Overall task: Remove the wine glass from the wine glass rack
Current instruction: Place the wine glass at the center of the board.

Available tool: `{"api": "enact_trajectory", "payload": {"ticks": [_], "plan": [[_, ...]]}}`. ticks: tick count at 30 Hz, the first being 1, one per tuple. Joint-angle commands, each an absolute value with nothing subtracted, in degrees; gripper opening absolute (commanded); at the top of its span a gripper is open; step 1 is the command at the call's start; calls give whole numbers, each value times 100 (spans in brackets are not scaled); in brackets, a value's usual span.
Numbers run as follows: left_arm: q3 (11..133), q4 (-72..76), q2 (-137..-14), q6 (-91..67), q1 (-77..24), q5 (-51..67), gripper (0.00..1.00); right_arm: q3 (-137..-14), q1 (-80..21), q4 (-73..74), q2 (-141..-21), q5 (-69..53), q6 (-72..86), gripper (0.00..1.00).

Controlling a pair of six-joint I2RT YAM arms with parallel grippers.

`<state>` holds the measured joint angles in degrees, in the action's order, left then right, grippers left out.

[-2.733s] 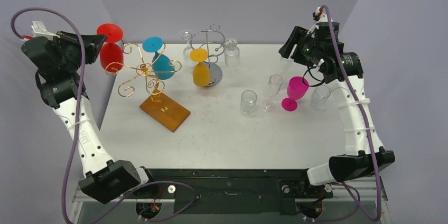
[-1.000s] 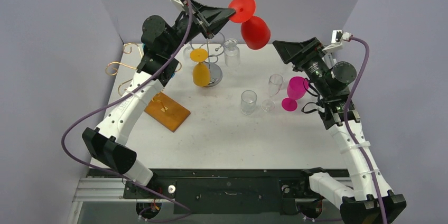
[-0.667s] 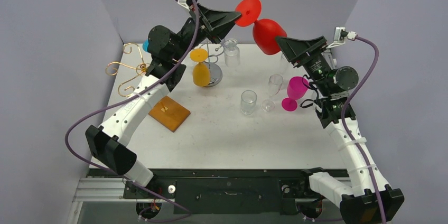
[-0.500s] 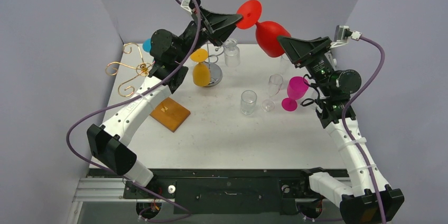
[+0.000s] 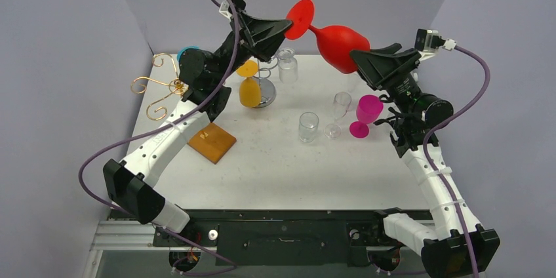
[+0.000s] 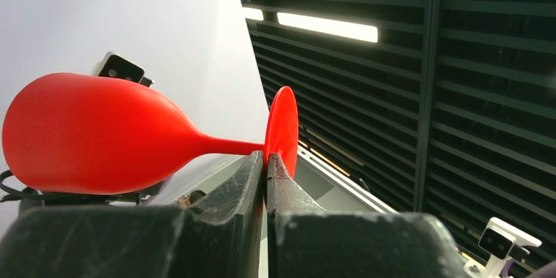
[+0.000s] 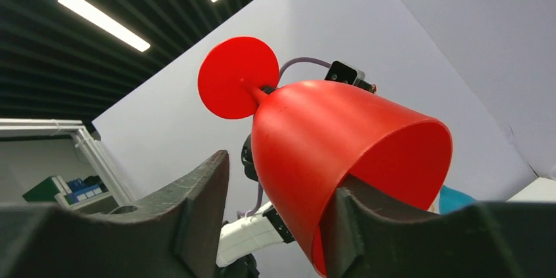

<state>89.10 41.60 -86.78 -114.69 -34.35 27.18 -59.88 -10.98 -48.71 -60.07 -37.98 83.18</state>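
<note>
The red wine glass (image 5: 336, 44) hangs on its side high above the table's back edge, foot (image 5: 299, 19) to the left, bowl to the right. My left gripper (image 5: 282, 27) is shut on the rim of the foot (image 6: 282, 130); the bowl (image 6: 85, 134) points away from it. My right gripper (image 5: 360, 59) straddles the bowl's wall (image 7: 341, 153): one finger (image 7: 357, 225) sits inside the mouth, the other finger (image 7: 203, 199) stands outside with a gap to the glass. The gold wire wine glass rack (image 5: 159, 88) on its wooden base (image 5: 211, 140) stands at the left, partly hidden by my left arm.
A silver rack (image 5: 265, 91) carries a yellow glass (image 5: 249, 91) at the back middle, a clear jar (image 5: 287, 67) beside it. A pink glass (image 5: 366, 113) and clear glasses (image 5: 308, 126) (image 5: 340, 105) stand under my right arm. A blue glass (image 5: 188, 51) peeks out behind my left arm.
My left arm swung the red glass from the gold rack across to the back middle and tipped it sideways. My right gripper rose to the bowl and its jaws narrowed around the wall.
</note>
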Motion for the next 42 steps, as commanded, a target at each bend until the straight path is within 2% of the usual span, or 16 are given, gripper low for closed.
{"api": "enact_trajectory", "payload": {"ticks": [1, 2, 6, 7, 10, 13, 14, 15, 18, 20, 24, 29, 33, 37, 42], "plan": [[8803, 4529, -8325, -11440, -3467, 2795, 0, -6132, -1160, -5740, -5957, -4086, 8749, 35], [8783, 4523, -8307, -11420, -3469, 2815, 1, -6130, -1158, -5713, -5936, -4091, 8747, 25], [8582, 4520, -8154, -11291, -3471, 2819, 13, -6125, -1160, -5248, -5743, -4113, 8564, 1], [8524, 4490, -8114, -11227, -3472, 2824, 16, -6130, -1160, -5133, -5702, -4109, 8445, 0], [8428, 4352, -8009, -11017, -3472, 2891, 33, -6175, -1156, -4497, -5474, -4053, 8155, 0], [8228, 3838, -7743, -10510, -3464, 2864, 46, -6333, -1147, -3543, -5247, -3944, 7481, 0], [8166, 3570, -7677, -10392, -3459, 2838, 55, -6461, -1142, -2973, -5129, -3858, 7326, 0], [8029, 3433, -7529, -10139, -3456, 2771, 59, -6594, -1131, -2717, -5074, -3810, 7017, 0], [7718, 2691, -7242, -9414, -3438, 2626, 80, -6929, -1101, -1189, -4800, -3409, 6362, 0], [7583, 2182, -6967, -8956, -3417, 2520, 89, -7241, -1073, -206, -4701, -3085, 5774, 0], [7418, 1220, -6636, -8009, -3376, 2399, 100, -7869, -1060, 1701, -4651, -2401, 5024, 0], [7350, -11, -6338, -6808, -3379, 2191, 96, -8686, -1056, 4092, -4680, -1108, 4240, 0], [7148, -828, -6081, -5949, -3419, 2010, 96, -9138, -1055, 5406, -4775, 662, 3799, 0], [6949, -1683, -5852, -5160, -3520, 1736, 96, -9342, -1012, 6148, -5052, 1738, 3613, 0], [6869, -2270, -5611, -4444, -3663, 1437, 96, -9842, -713, 6225, -5798, 1863, 3518, 0]]}}
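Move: The red wine glass is held by its foot in the left hand's shut fingers, its middle about 9 cm to that hand's right, 2 cm back and 4 cm lower. From the right hand, whose half-open fingers straddle the rim, its middle is some 7 cm left, 2 cm ahead and 3 cm up. Roughly 45 cm below the right hand, the magenta glass stands about 20 cm ahead and 18 cm right, the clear wine glass 21 ahead and 5 right, the tumbler 17 ahead and 5 left. The right fingers pinch the red glass's rim wall, one finger inside the bowl, while the hand draws back about 5 cm; the left fingers then open wide and let go of the foot. The right hand carries the glass some 16 cm right and down, swinging clockwise and tipping its fingers down, while the emptied left hand sinks about 22 cm, its raised fingers tipping down past level. ##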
